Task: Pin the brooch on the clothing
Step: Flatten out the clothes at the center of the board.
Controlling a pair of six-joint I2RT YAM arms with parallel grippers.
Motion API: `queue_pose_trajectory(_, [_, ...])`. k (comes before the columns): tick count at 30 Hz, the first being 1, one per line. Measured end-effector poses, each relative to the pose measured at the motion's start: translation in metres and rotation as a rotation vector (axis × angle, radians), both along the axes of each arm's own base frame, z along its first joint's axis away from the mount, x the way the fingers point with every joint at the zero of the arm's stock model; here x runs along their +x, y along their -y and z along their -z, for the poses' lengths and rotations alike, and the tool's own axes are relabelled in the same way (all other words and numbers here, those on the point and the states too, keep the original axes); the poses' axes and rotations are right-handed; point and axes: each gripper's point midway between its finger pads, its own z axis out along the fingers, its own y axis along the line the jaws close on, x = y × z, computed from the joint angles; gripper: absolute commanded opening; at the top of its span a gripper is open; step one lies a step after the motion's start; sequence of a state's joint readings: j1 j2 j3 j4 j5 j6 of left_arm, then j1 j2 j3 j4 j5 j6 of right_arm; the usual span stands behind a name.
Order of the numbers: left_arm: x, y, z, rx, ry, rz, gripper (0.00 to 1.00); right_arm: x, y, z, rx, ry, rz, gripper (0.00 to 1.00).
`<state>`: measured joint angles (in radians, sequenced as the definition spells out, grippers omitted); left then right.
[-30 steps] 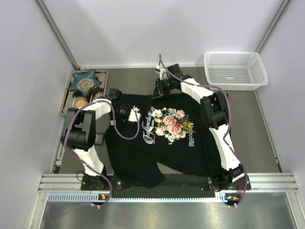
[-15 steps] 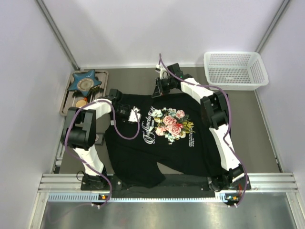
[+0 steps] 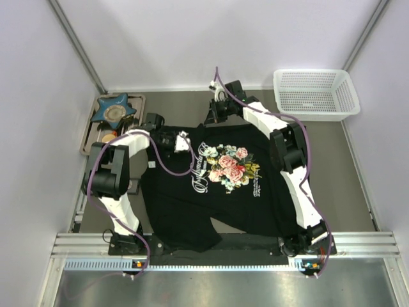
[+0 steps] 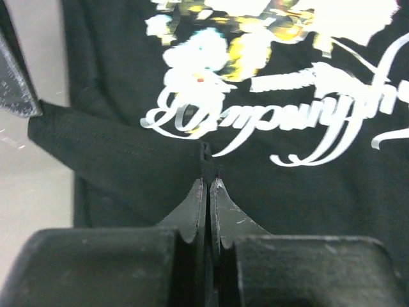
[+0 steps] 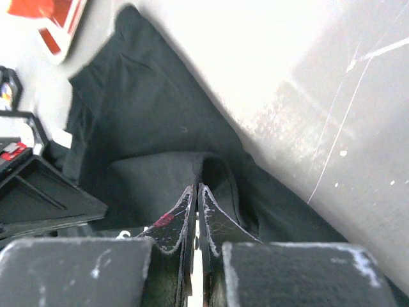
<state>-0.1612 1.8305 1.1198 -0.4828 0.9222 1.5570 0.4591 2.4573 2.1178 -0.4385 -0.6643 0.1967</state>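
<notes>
The clothing, a black T-shirt [image 3: 217,192] with a rose print and white lettering, lies spread between the arms. My left gripper [image 3: 183,142] is at its upper left, near the sleeve. In the left wrist view the jaws are shut, pinching a raised fold of the black fabric [image 4: 128,166] at their tips [image 4: 208,178]. My right gripper [image 3: 215,115] is at the shirt's top edge, shut on a ridge of the fabric [image 5: 160,173] at its tips [image 5: 198,187]. A small round pinkish piece, apparently the brooch [image 3: 109,136], lies on the tray at far left.
A grey tray [image 3: 89,139] at the left back holds a blue star-shaped dish [image 3: 114,109]. A white mesh basket [image 3: 313,93] stands at the back right. Walls close in the table on both sides and behind.
Both grippers have gone from partly open to shut on the shirt. The left one has moved up and to the right, and the shirt's upper left edge has shifted with it.
</notes>
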Motion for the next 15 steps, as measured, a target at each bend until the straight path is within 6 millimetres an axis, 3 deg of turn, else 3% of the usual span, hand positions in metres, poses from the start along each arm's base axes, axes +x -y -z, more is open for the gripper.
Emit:
queue_pose_trajectory(7, [0.069,-0.004,-0.04,-0.135,-0.01,-0.218,0.0,0.039,0.004,-0.051,0.104,0.062,0.099,0.0])
queue_pose_trajectory(15, [0.16,-0.023,-0.071,-0.31,0.028,-0.506,0.0,0.068,0.01,-0.075,0.193,0.093,0.203,0.0])
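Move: Beyond the shirt's far edge lies the bare board that both closed hands are carrying pinched black cloth towards. It is about 18 cm ahead and 4 cm right of the left hand, about 6 cm ahead and 5 cm left of the right, and roughly 2 cm lower. From the left hand, the rose print is 18 cm right and 5 cm back, the white label 10 cm left and 4 cm back. The rose print is 10 cm right and 16 cm back of the right hand. Drawing the pinched shirt forward past its far edge, the left hand sweeps some 16 cm forward while rising about 7 cm, its wrist swinging counter-clockwise and its fingers levelling out. The right hand climbs and reaches forward about 7 cm each way, turning slightly clockwise. Both keep their fingers shut on the cloth. ##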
